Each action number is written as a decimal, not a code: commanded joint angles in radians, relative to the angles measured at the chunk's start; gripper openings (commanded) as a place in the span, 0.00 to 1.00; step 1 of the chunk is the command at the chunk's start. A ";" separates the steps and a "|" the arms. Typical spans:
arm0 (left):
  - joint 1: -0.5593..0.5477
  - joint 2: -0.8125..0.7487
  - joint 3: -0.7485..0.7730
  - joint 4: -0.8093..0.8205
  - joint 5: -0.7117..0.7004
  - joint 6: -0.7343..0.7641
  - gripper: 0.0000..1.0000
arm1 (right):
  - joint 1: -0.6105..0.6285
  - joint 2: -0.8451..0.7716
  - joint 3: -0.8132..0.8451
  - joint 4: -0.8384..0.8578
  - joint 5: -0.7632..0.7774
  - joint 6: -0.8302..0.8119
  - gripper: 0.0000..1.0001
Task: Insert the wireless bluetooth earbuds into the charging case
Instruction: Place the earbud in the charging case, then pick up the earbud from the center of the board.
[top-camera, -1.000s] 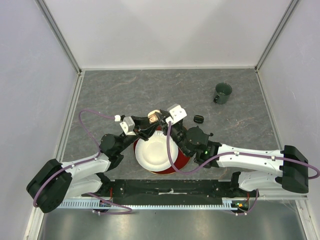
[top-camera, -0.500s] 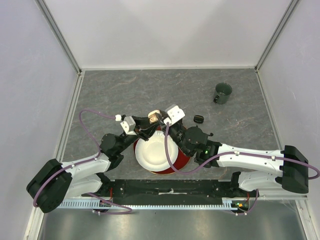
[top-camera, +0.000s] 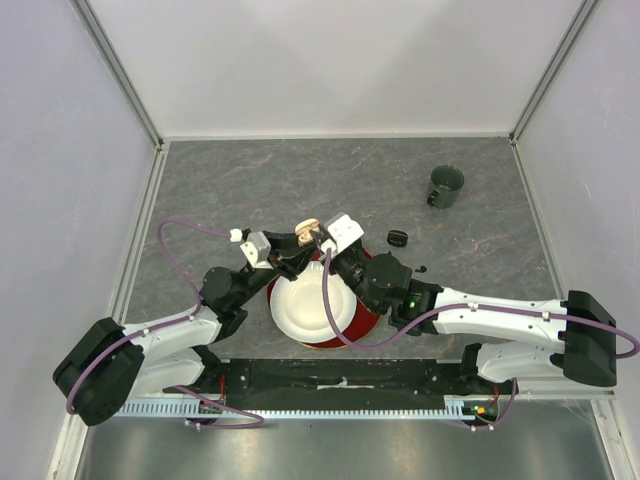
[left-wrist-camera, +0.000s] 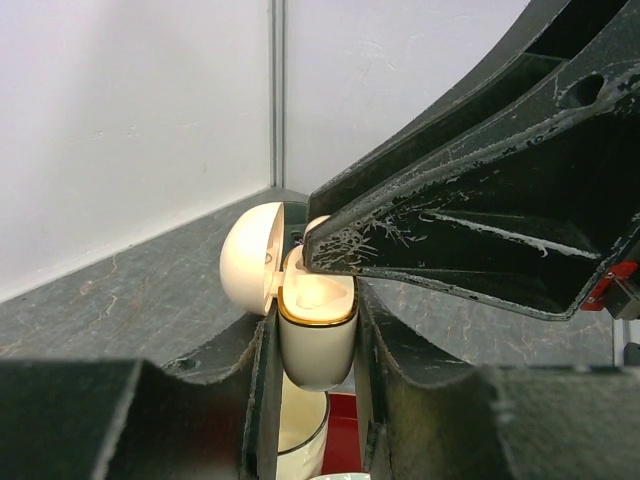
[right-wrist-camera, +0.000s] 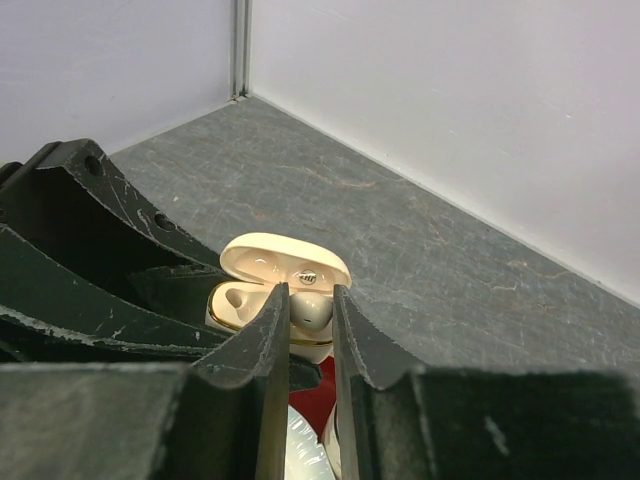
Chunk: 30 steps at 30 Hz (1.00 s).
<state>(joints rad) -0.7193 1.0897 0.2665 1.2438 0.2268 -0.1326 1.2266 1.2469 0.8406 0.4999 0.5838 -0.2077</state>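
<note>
A white charging case (left-wrist-camera: 318, 335) with a gold rim is pinched upright between my left gripper's (left-wrist-camera: 316, 350) fingers, its lid (left-wrist-camera: 248, 258) swung open to the left. In the top view the case (top-camera: 308, 228) is held above the far rim of a red bowl. My right gripper (right-wrist-camera: 310, 297) is shut on a white earbud (right-wrist-camera: 311, 312) and holds it at the case's (right-wrist-camera: 240, 305) open mouth, over the right-hand socket. The left socket looks empty. The right fingers (left-wrist-camera: 450, 225) reach in over the case. The other buds are not clearly in view.
A red bowl (top-camera: 362, 318) holding a white plate sits under both grippers. A small black oval object (top-camera: 398, 238) lies to the right, a tiny dark speck (top-camera: 423, 268) is near the right arm, and a dark green mug (top-camera: 445, 186) stands at the back right.
My right gripper has moved a little lower with the white earbud, closing onto the open case. The left gripper and case have stayed almost still.
</note>
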 joint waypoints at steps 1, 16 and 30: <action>0.006 -0.014 0.028 0.183 0.037 0.016 0.02 | 0.004 0.032 0.031 -0.056 0.033 0.017 0.00; 0.006 -0.014 0.008 0.187 0.037 0.041 0.02 | 0.004 -0.013 0.124 -0.221 0.044 0.183 0.61; 0.008 -0.034 -0.018 0.181 0.031 0.062 0.02 | -0.111 -0.207 0.133 -0.250 0.151 0.374 0.98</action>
<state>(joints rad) -0.7094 1.0809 0.2611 1.2812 0.2638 -0.1219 1.1893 1.0855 0.9375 0.2821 0.6903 0.0414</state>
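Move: The earbud is already at the charging case's right-hand socket, between the right fingertips; the open case's middle lies about 2 cm to the right hand's left, level fore-and-aft and 1 cm lower. The tan mug stands roughly 4 cm ahead, 5 cm right and 23 cm below, the white plate 7 cm back, 1 cm left and 26 cm below. From the left hand, which holds the case, the earbud is some 1 cm ahead, 1 cm right and 2 cm above. The earbud, pinched in its socket, is first followed by a nudge of the right hand, barely half a centimetre forward and left, fingertips tipping down slightly; then the fingers spread from nearly shut to wide open and let go. The right hand withdraws up and right from the case, about 5 cm each way, rolling its left side up some 15 degrees. The left hand keeps its pinch on the case, lifting only about a centimetre. ##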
